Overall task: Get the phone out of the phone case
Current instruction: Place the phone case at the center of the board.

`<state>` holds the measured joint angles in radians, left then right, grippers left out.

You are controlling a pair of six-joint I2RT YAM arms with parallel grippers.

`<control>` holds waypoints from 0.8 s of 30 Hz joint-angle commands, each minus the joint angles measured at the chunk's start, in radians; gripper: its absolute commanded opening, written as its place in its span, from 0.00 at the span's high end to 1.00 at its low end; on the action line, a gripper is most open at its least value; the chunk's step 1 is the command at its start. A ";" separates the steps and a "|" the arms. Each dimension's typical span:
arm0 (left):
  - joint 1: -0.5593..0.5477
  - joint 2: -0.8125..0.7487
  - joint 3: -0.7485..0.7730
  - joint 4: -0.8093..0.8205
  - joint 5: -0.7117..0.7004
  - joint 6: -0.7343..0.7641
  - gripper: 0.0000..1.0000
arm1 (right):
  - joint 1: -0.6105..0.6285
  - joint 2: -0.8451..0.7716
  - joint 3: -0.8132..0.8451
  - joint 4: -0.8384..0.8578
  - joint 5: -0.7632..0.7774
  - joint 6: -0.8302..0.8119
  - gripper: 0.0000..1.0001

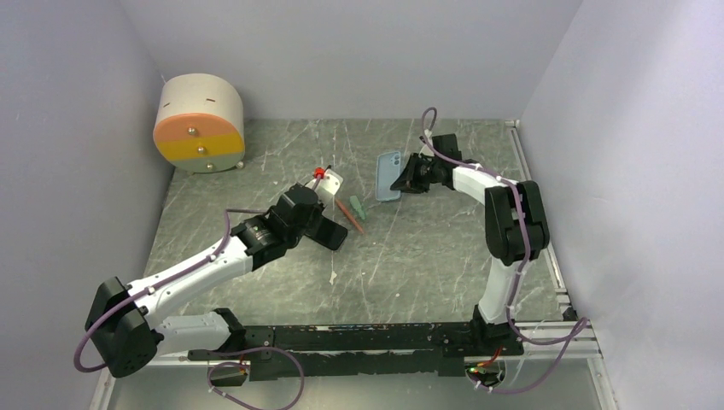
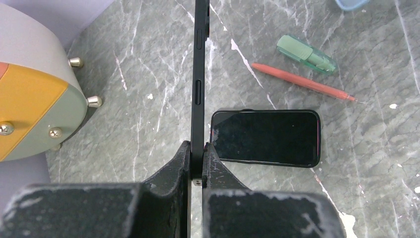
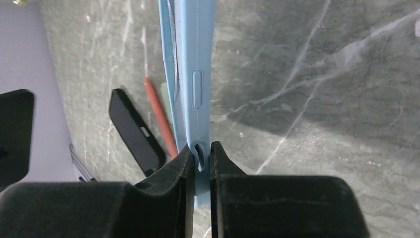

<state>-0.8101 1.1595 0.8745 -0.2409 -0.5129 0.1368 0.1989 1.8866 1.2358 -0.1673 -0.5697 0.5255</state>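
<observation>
My left gripper (image 1: 323, 190) (image 2: 198, 148) is shut on the bottom edge of a thin black phone (image 2: 199, 74), seen edge-on with its side buttons showing. In the top view the phone (image 1: 331, 181) stands up from the jaws above the table's middle. My right gripper (image 1: 403, 179) (image 3: 200, 151) is shut on the edge of a light blue phone case (image 1: 388, 175) (image 3: 195, 59), held off the table at the back centre. Phone and case are apart. I cannot tell if anything is inside the case.
A second black phone-shaped slab (image 1: 331, 235) (image 2: 265, 138) (image 3: 133, 129) lies flat under the left gripper. A red pen (image 1: 350, 215) (image 2: 302, 82) and a green cap (image 1: 359, 207) (image 2: 306, 54) lie beside it. A round drawer unit (image 1: 199, 124) (image 2: 29, 109) stands back left.
</observation>
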 commanded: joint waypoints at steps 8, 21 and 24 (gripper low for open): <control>0.004 -0.048 0.015 0.109 -0.001 -0.004 0.98 | -0.002 0.209 0.222 -0.112 -0.029 -0.170 0.96; 0.004 -0.036 0.036 0.083 0.016 -0.014 0.97 | -0.044 0.228 0.181 -0.082 0.019 -0.142 0.62; 0.004 -0.034 0.040 0.080 0.020 -0.021 0.97 | -0.055 0.217 0.197 -0.121 0.063 -0.184 0.49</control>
<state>-0.8085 1.1450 0.8715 -0.2226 -0.4934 0.1341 0.1616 2.1262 1.4162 -0.2714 -0.5877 0.4011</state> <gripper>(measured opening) 0.075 0.434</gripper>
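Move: The right hand holds the phone case by its long right side, near the rear end; the bare board where the case's middle is to land lies about 6 cm ahead, 3 cm to the left and 6 cm below that hand. The green marker sits some 12 cm left and 4 cm back of the hand, the red pen 14 left and 7 back, the black phone 23 left and 12 back. From the left hand the landing spot is roughly 16 cm ahead, 24 cm right and 18 cm down. The right hand lowers the case about 5 cm and eases it some 2 cm forward onto the open board right of the green marker and red pen, its wrist turning only slightly. Once down it all but stops, then the fingers part to nearly half open around the case's right rim, letting go while the hand drifts about 1.5 cm to the right, the rim still between the fingertips. ##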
